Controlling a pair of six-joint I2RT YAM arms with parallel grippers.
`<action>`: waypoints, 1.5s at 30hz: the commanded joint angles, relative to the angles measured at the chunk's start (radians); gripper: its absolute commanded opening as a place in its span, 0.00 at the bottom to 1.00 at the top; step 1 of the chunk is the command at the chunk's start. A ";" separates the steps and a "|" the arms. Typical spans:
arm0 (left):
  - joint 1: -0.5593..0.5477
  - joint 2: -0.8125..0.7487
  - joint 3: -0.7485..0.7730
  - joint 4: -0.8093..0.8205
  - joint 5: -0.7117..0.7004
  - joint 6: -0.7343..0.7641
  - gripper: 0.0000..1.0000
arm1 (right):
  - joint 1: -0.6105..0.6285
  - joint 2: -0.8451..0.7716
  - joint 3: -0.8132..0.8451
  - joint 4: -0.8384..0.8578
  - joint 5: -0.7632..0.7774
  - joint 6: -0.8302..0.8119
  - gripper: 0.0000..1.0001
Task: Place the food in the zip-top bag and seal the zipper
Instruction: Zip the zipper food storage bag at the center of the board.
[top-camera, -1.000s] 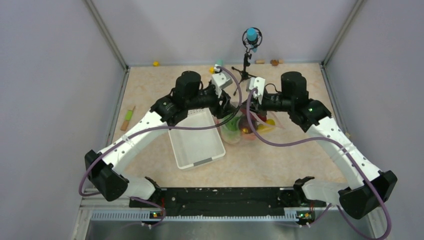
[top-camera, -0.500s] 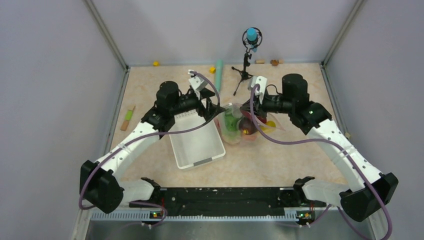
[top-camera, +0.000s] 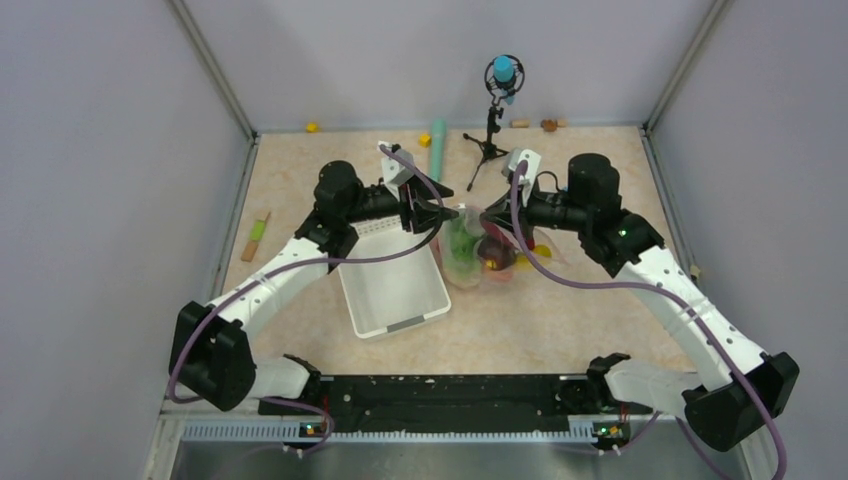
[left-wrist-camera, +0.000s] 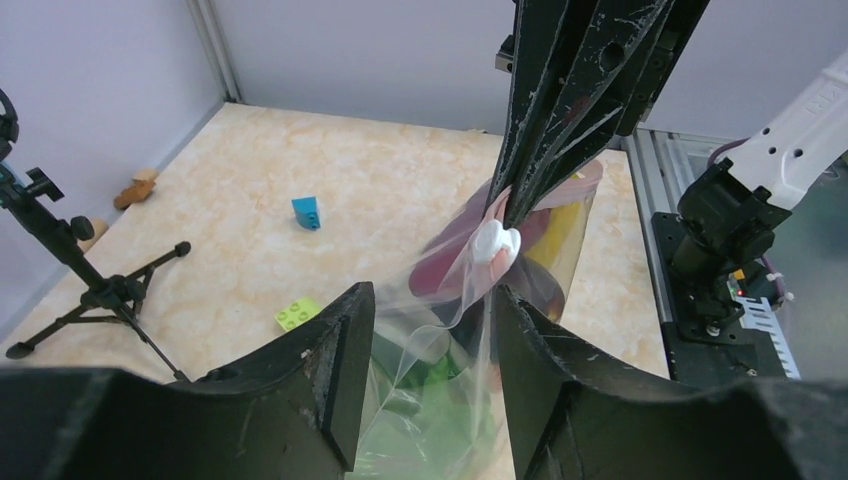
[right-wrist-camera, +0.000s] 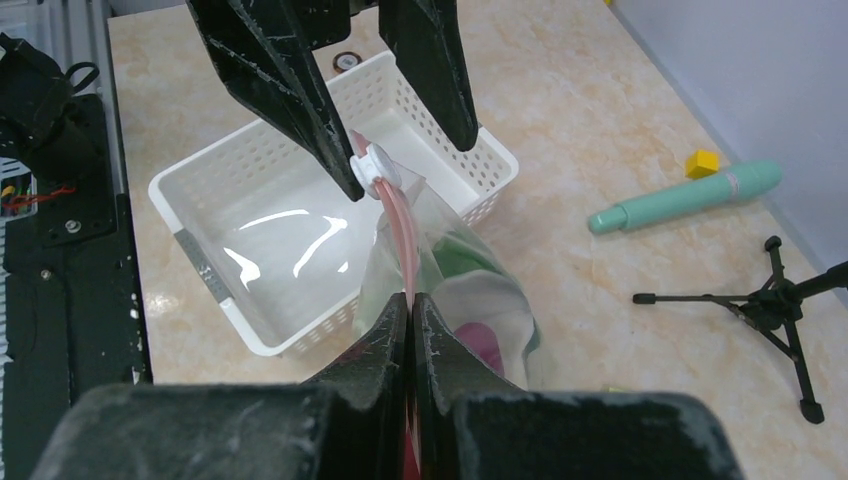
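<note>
The zip-top bag (top-camera: 482, 262) stands in mid-table, holding the food: a green piece (top-camera: 462, 243), a dark maroon piece (top-camera: 496, 252) and a yellow piece (left-wrist-camera: 562, 222). My right gripper (right-wrist-camera: 410, 300) is shut on the pinkish zipper (right-wrist-camera: 398, 215) near the middle of the bag's top. A white slider (right-wrist-camera: 374, 168) sits on the zipper's left end. My left gripper (left-wrist-camera: 430, 296) is open, its fingers straddling the bag's top on either side of that slider; one finger (right-wrist-camera: 300, 95) lies against it. In the top external view the left gripper (top-camera: 440, 211) and right gripper (top-camera: 493, 217) face each other over the bag.
A white slotted basket (top-camera: 372, 315) lies just left of the bag. A teal cylinder (top-camera: 437, 135) and a small tripod (top-camera: 489, 140) stand at the back. A blue block (left-wrist-camera: 307, 213) and a green block (left-wrist-camera: 298, 313) lie beyond the bag.
My left gripper drew back leftwards off the bag's top, opened wide, then narrowed around the slider end. The right gripper kept its hold and hardly moved.
</note>
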 joint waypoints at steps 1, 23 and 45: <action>0.001 0.028 -0.003 0.120 0.031 -0.014 0.52 | -0.007 -0.041 0.000 0.109 -0.004 0.058 0.00; 0.000 0.104 0.044 0.194 0.165 -0.061 0.34 | -0.007 -0.038 -0.020 0.107 -0.001 0.067 0.00; -0.026 0.103 0.082 0.085 0.081 -0.049 0.00 | -0.006 -0.022 -0.003 0.120 -0.072 0.006 0.37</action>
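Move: Just in front of the half-open left fingers, about 3 cm to the right, 1 cm back and level, is the white zipper slider; it lies some 4 cm left and 1 cm ahead of the right hand, at its height, and that hand still pinches the bag's lip. From the left hand, the bagged food hangs 7 cm right, 2 cm back and 15 cm below, while the white basket is roughly 11 cm left, 5 cm back and 24 cm below. Sinking some 2 cm and easing right about 2 cm overall, after a small swing forward and back, the left hand turns slightly clockwise and shuts its half-open fingers on the bag's zip lip right beside the slider. The right hand stays nearly in place, keeping its pinch until late, then opens about a quarter and lets go of the lip. ##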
